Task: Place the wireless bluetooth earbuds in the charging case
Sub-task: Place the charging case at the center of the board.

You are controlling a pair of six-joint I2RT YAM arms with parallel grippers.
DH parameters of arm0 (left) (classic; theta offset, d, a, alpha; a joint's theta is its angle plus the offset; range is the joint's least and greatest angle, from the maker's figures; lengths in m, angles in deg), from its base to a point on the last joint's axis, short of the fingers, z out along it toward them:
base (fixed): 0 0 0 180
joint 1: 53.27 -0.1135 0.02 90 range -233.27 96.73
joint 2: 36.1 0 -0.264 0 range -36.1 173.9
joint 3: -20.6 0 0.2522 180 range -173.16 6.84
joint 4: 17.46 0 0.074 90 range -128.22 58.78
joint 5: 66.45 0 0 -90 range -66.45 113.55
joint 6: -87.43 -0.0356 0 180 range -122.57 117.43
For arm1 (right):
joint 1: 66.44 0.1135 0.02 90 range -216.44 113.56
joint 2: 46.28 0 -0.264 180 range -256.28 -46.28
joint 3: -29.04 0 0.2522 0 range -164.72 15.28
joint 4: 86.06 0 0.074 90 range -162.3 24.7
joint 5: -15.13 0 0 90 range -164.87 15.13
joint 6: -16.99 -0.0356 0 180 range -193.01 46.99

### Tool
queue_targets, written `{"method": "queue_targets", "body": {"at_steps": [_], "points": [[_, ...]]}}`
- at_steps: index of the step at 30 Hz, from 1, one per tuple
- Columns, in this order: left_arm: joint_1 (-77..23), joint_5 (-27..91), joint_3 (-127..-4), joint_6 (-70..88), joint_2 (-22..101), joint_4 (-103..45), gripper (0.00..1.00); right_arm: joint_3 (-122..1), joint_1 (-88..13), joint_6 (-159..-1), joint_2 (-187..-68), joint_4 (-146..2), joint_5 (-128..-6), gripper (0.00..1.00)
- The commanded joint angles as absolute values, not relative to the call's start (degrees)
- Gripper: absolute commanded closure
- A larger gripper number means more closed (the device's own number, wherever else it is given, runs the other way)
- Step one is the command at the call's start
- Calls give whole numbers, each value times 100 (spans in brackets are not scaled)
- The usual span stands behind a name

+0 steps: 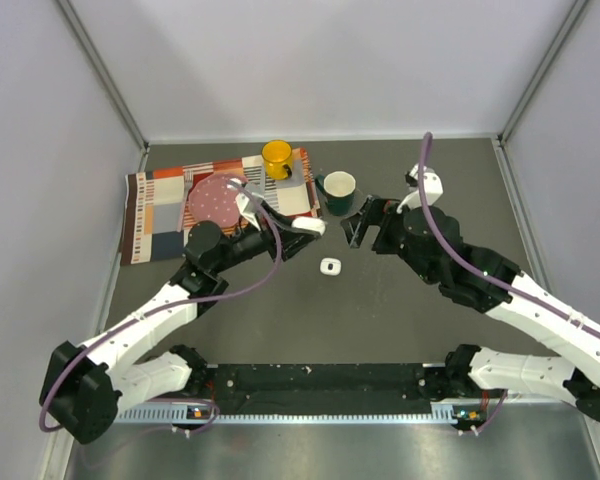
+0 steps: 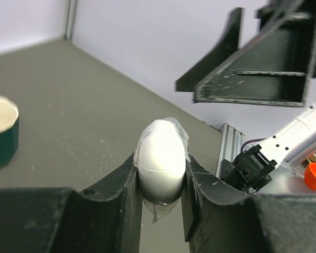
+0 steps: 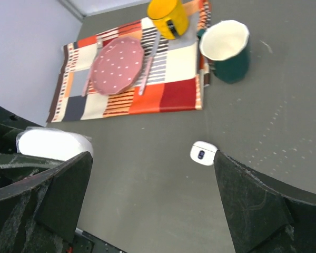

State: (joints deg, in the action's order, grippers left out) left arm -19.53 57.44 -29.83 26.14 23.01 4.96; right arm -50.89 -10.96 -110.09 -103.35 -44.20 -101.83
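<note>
My left gripper (image 2: pixel 162 169) is shut on a smooth white egg-shaped thing wrapped in clear film. In the top view the film-wrapped white thing (image 1: pixel 309 226) hangs above the table, by the front right corner of the placemat. Close to its right my right gripper (image 1: pixel 365 224) stands wide open and empty. A small white rounded piece with a dark oval spot (image 3: pixel 202 154) lies on the table beside the right gripper's finger; in the top view the piece (image 1: pixel 330 266) is below both grippers. I cannot tell whether it is one of the earbuds.
A dark green mug (image 1: pixel 338 190) with a white inside stands just behind the grippers. On the striped placemat (image 1: pixel 160 215) at the back left are a yellow mug (image 1: pixel 277 158), a pink dotted plate (image 1: pixel 215 200) and some cutlery. Grey walls close in three sides.
</note>
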Motion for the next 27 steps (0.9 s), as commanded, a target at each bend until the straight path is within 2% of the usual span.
{"method": "queue_targets", "body": {"at_steps": [1, 6, 11, 16, 21, 27], "points": [[-1978, 4871, -3289, 3064, 2418, -834, 100, -4739, -1028, -11439, -9920, -4382, -10975, 1], [-1978, 4851, -3000, 3696, 2718, -1224, 100, -4414, -1098, -11853, -9690, -4382, -11108, 1], [-1978, 5184, -2429, 4382, 3051, -539, 100, -4308, -1247, -11968, -9628, -4382, -10924, 1], [-1978, 5510, -2401, 4717, 3656, -293, 99, -4387, -1291, -11794, -9708, -4382, -10695, 1], [-1899, 5721, -2155, 5666, 4631, 1119, 98, -4422, -1300, -11582, -9778, -4373, -10484, 1], [-1627, 5493, -2269, 5851, 5467, 1211, 97, -4352, -1327, -11652, -9743, -4365, -10396, 1]]}}
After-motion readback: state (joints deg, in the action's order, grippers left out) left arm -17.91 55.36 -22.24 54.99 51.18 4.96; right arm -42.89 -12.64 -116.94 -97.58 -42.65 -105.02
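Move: The left hand already holds the charging case, bound for the board's centre beside a white case already resting there, about 9 cm ahead of this hand, 6 cm to its right and 30 cm below. The green mug stands some 18 cm beyond that resting case and 1 cm to the right of it, the yellow mug another 11 cm out and 16 cm left of the green one. From the empty right hand the resting case lies about 9 cm ahead, 3 cm left, 30 cm down. Down, nearly straight, goes the left hand by some 21 cm with the charging case still pinched, after an initial 2 cm forward that it then gives back, and it edges right late on. It rolls about 55 degrees, front side downward, fingers still pointing mostly right, closing on the resting case. The open right hand backs off right and down, about 4 cm, drifting slightly left again at the end. ##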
